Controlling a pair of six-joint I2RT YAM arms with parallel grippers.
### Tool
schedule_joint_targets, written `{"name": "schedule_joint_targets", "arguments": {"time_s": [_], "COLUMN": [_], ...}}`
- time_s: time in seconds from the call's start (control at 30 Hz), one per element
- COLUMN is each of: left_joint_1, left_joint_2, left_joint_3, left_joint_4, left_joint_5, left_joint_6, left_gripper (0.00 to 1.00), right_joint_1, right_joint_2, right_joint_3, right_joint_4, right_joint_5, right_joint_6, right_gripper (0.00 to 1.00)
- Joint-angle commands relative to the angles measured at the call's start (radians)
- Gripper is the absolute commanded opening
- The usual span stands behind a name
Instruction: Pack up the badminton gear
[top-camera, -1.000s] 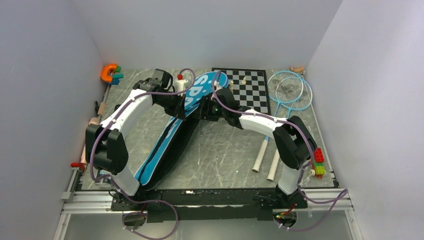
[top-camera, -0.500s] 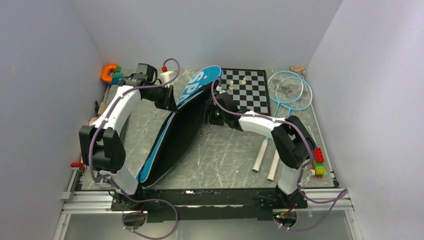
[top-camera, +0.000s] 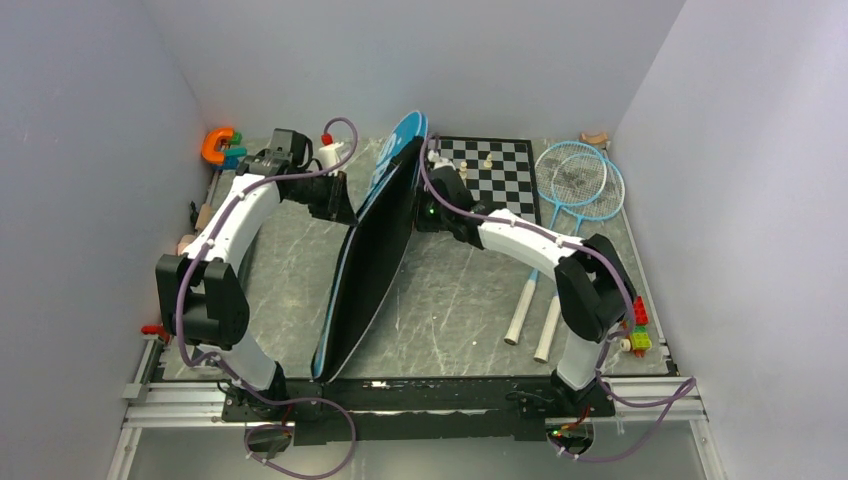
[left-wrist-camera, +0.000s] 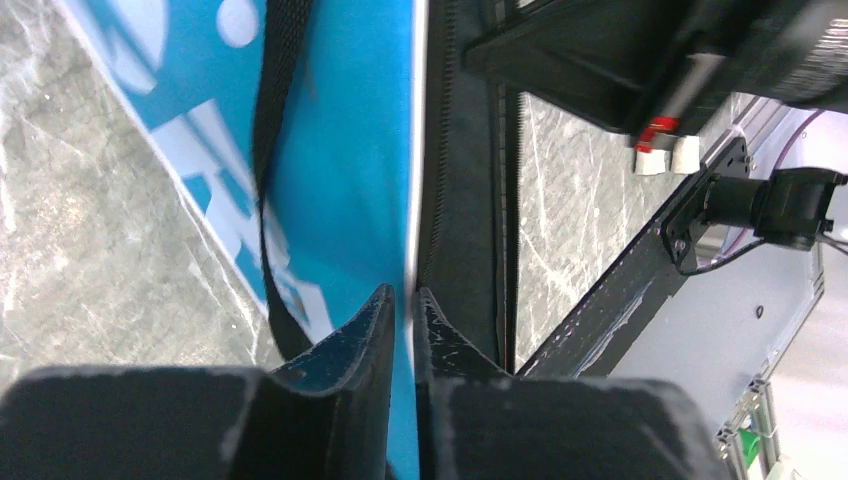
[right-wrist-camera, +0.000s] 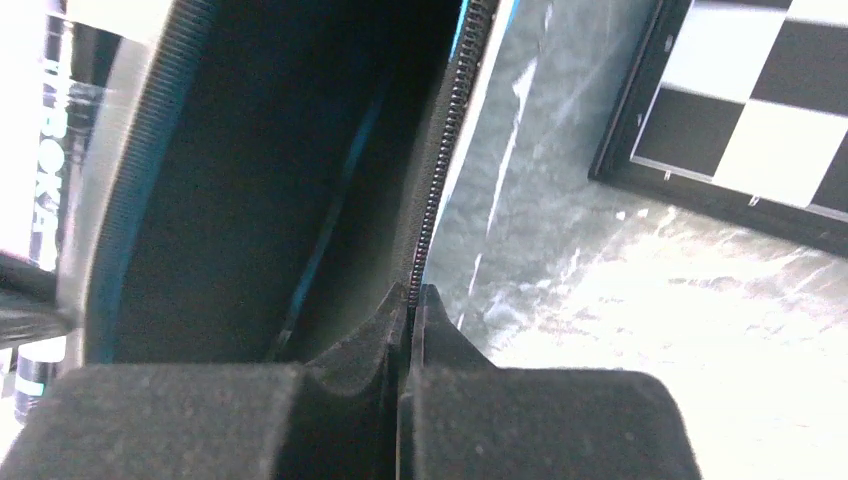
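Note:
The blue "SPORT" racket bag (top-camera: 375, 260) stands on its long edge in the middle of the table, its black inside facing right. My left gripper (top-camera: 345, 207) is shut on its blue flap edge (left-wrist-camera: 340, 150); the white piping runs between the fingertips of that gripper (left-wrist-camera: 403, 295). My right gripper (top-camera: 420, 215) is shut on the opposite zipper edge, and the zipper teeth enter the jaws of that gripper (right-wrist-camera: 411, 290) beside the dark lining (right-wrist-camera: 250, 180). Two light-blue rackets (top-camera: 580, 180) lie at the back right, their white handles (top-camera: 525, 310) pointing towards me.
A chessboard (top-camera: 495, 175) with pieces lies just behind my right arm, its corner (right-wrist-camera: 760, 110) close to the gripper. An orange clamp (top-camera: 218, 145) sits at the back left. Coloured bricks (top-camera: 637, 325) rest at the right edge. Walls enclose three sides.
The right gripper has closed on the bag's zipper edge. The bag has swung from lying slanted to standing upright on its edge, spread between both grippers.

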Motion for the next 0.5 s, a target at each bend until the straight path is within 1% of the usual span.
{"name": "schedule_joint_targets", "arguments": {"time_s": [0.0, 0.1, 0.23, 0.33, 0.4, 0.47], "left_joint_1": [0.002, -0.003, -0.018, -0.021, -0.017, -0.008], "left_joint_2": [-0.046, -0.048, -0.044, -0.052, -0.066, -0.094], "left_joint_3": [0.002, 0.027, 0.067, 0.101, 0.119, 0.111], "left_joint_4": [0.062, 0.080, 0.079, 0.064, 0.055, 0.064], "left_joint_5": [-0.040, -0.059, -0.055, -0.026, -0.034, -0.046], "left_joint_6": [0.000, -0.016, -0.031, -0.034, -0.028, -0.027], "left_gripper": [0.20, 0.31, 0.35, 0.41, 0.50, 0.64], "right_joint_1": [0.029, 0.064, 0.115, 0.142, 0.154, 0.156], "right_joint_2": [-0.083, -0.068, -0.020, 0.020, 0.024, 0.018], "right_joint_3": [0.186, 0.285, 0.399, 0.462, 0.460, 0.445], "right_joint_4": [-0.138, -0.249, -0.375, -0.454, -0.457, -0.445], "right_joint_5": [0.123, 0.188, 0.244, 0.268, 0.270, 0.263], "right_joint_6": [-0.119, -0.186, -0.234, -0.244, -0.245, -0.244], "right_gripper": [0.00, 0.00, 0.00, 0.00, 0.00, 0.00]}}
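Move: The blue bag stands open between the hands. Its right rim is pinched in the right fingers. The left rim is between the nearly shut left fingers, about 14 cm to the right hand's left, some 2 cm back and 6 cm higher. From the left hand, the right rim lies about 14 cm right, 2 cm ahead and 6 cm below. The chessboard's middle is roughly 25 cm ahead of the right hand, 17 cm right and 12 cm below. Upward and fairly fast, the right hand draws the bag's right rim some 10 cm, keeping its shut pinch and bearing about 3 cm left towards the left rim while the wrist tilts roughly 15 degrees. The left fingers open to about half and let go of the left rim, the hand easing a couple of centimetres up and forward. ##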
